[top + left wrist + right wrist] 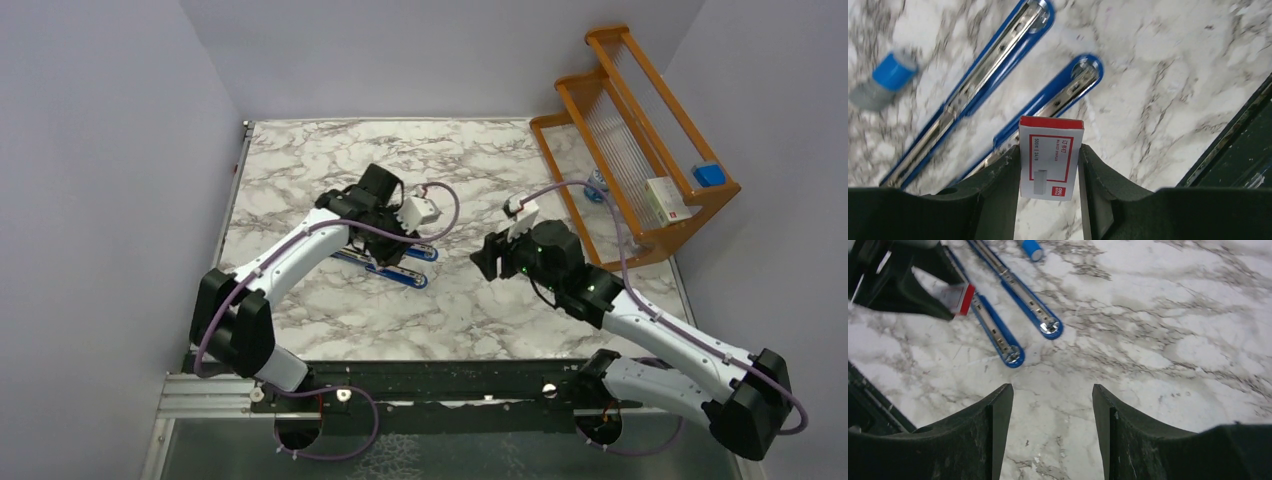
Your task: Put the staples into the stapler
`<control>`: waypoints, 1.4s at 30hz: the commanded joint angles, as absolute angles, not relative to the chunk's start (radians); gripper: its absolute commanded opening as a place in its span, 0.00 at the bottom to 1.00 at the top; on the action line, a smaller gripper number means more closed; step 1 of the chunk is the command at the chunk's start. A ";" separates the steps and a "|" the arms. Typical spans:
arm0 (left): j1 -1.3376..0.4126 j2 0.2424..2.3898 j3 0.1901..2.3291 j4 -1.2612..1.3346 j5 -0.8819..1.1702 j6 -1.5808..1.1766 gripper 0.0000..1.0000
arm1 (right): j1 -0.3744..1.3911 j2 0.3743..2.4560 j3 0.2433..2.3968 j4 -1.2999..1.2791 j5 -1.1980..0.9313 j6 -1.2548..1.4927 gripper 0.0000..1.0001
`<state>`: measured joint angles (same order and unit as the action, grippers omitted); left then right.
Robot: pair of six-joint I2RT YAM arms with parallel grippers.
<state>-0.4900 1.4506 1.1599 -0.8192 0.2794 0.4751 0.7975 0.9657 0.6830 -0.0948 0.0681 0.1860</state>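
Note:
The staples are a small white box with a red label, held upright between the fingers of my left gripper, which is shut on it. Right beneath the box lie two blue staplers, swung open flat on the marble, side by side with their metal channels facing up. In the top view the left gripper hangs over the staplers. My right gripper is open and empty, over bare marble. It sits to the right of the staplers and the box.
A blue-capped cylinder lies on the marble beyond the staplers. An orange wooden rack stands at the back right with a white box and a blue item on it. A dark rail runs along the near table edge.

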 commanded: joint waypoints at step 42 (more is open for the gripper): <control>-0.617 2.320 2.058 -0.838 0.383 0.994 0.76 | 0.428 0.884 0.439 -0.083 -0.294 0.482 0.63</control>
<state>-0.6170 2.3455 2.0212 -0.8383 0.3199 1.0019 0.4316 0.8875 0.4362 -0.1139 -0.2623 0.4786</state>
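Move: The left hand holds the staple box over the near stapler, whose middle is about 3 cm ahead and 1 cm left of it, some 11 cm below. Its goal is a bare patch of table about 16 cm ahead, 15 cm right and 11 cm down. The far stapler's middle lies about 8 cm straight ahead, the small blue-and-grey cylinder about 15 cm ahead and 2 cm left, both near table height. From the right hand, that patch is roughly 18 cm ahead, 12 cm left and 18 cm down. Keeping its grip on the staple box, the left hand sweeps to the right and then forward past the right-hand ends of the two staplers, about 15 cm each way, turning some 35 degrees clockwise and sinking about 8 cm late in the reach, then stops low over the bare table and opens its fingers to let go of the box. The empty right hand, fingers still open, draws off to the right and then down towards the table, its fingers tipping further downward. ##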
